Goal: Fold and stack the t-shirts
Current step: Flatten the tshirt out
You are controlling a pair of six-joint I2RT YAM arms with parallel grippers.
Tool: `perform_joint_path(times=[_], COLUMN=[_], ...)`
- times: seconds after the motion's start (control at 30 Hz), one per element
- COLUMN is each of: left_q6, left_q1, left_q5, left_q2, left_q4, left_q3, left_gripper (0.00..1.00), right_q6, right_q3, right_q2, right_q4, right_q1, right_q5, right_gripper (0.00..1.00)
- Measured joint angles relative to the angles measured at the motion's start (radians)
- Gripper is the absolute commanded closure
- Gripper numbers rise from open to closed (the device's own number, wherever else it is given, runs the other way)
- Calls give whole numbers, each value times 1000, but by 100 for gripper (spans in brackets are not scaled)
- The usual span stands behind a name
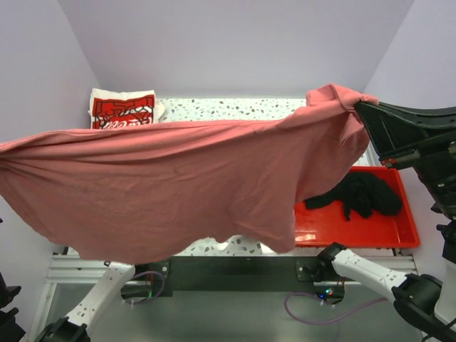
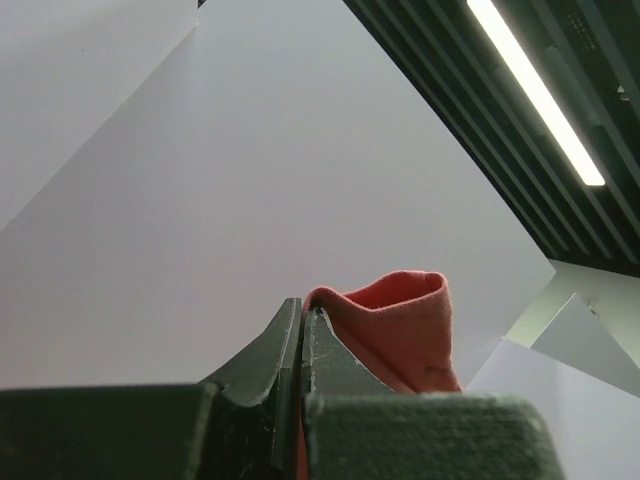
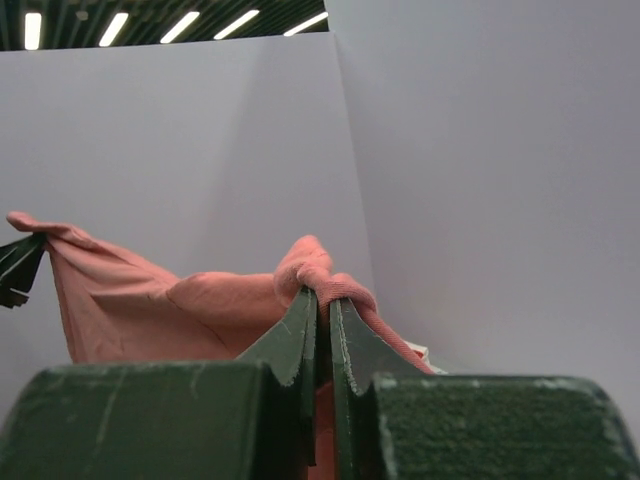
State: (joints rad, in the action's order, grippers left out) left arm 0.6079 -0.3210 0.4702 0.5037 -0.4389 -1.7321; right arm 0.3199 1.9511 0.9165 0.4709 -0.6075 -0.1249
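Observation:
A dusty-red t-shirt (image 1: pixel 178 185) hangs spread wide in the air above the table, stretched between both grippers. At the upper right, my right gripper (image 1: pixel 360 107) is shut on one corner of it; the wrist view shows the cloth bunched over the closed jaws (image 3: pixel 323 297). My left gripper (image 2: pixel 303 305) is shut on the other corner, with a red fold (image 2: pixel 400 320) standing beside the jaws. That gripper lies past the left edge of the top view. A black t-shirt (image 1: pixel 360 194) lies crumpled in the red bin. A folded white t-shirt with red print (image 1: pixel 122 110) rests at the back left.
The red plastic bin (image 1: pixel 388 235) sits at the table's right side. The speckled tabletop (image 1: pixel 228 108) shows behind the hanging shirt, which hides most of the table. Pale walls enclose the back and both sides. The arm bases stand at the near edge.

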Motion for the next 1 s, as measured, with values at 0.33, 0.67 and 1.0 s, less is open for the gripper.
perform_joint_path(times=[0.33, 0.67, 1.0], left_q6=[-17, 63, 85], left_q1=[0, 81, 331], left_q5=[143, 464, 288], left_q2=[63, 617, 1302], left_q4=[62, 131, 117], left_q3=[204, 590, 470], left_gripper=[100, 89, 0], right_q6=[-96, -123, -56], right_q3=[-134, -254, 10], right_q2=[133, 739, 1416], right_q4=[-93, -255, -149], right_q1=[0, 122, 228], right_q5=[148, 251, 107], right_gripper=[100, 100, 1])
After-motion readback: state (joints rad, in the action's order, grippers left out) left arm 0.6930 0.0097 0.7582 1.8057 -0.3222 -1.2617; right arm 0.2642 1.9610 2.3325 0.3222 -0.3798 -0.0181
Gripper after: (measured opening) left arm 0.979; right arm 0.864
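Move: Both hands hold the stretched t-shirt high up. The left hand's landing spot lies about 41 cm ahead, 5 cm left and roughly 60 cm below, with the folded stack's middle some 9 cm beyond that spot. The right hand's spot on the bare far table is about 46 cm ahead, 12 cm left and 63 cm down; the red bin's middle is about 10 cm ahead of this hand, 20 cm to its right and 62 cm below. Down and forward together, in one fast swing, both arms cast the t-shirt out over the table, dropping well over 50 cm and reaching some 40 to 45 cm ahead; the right hand also works about 12 cm left, away from the bin. Both grippers tip steeply downward. They keep their pinch for most of the way, then open wide low over the far table and let go, the left close by the folded stack. ##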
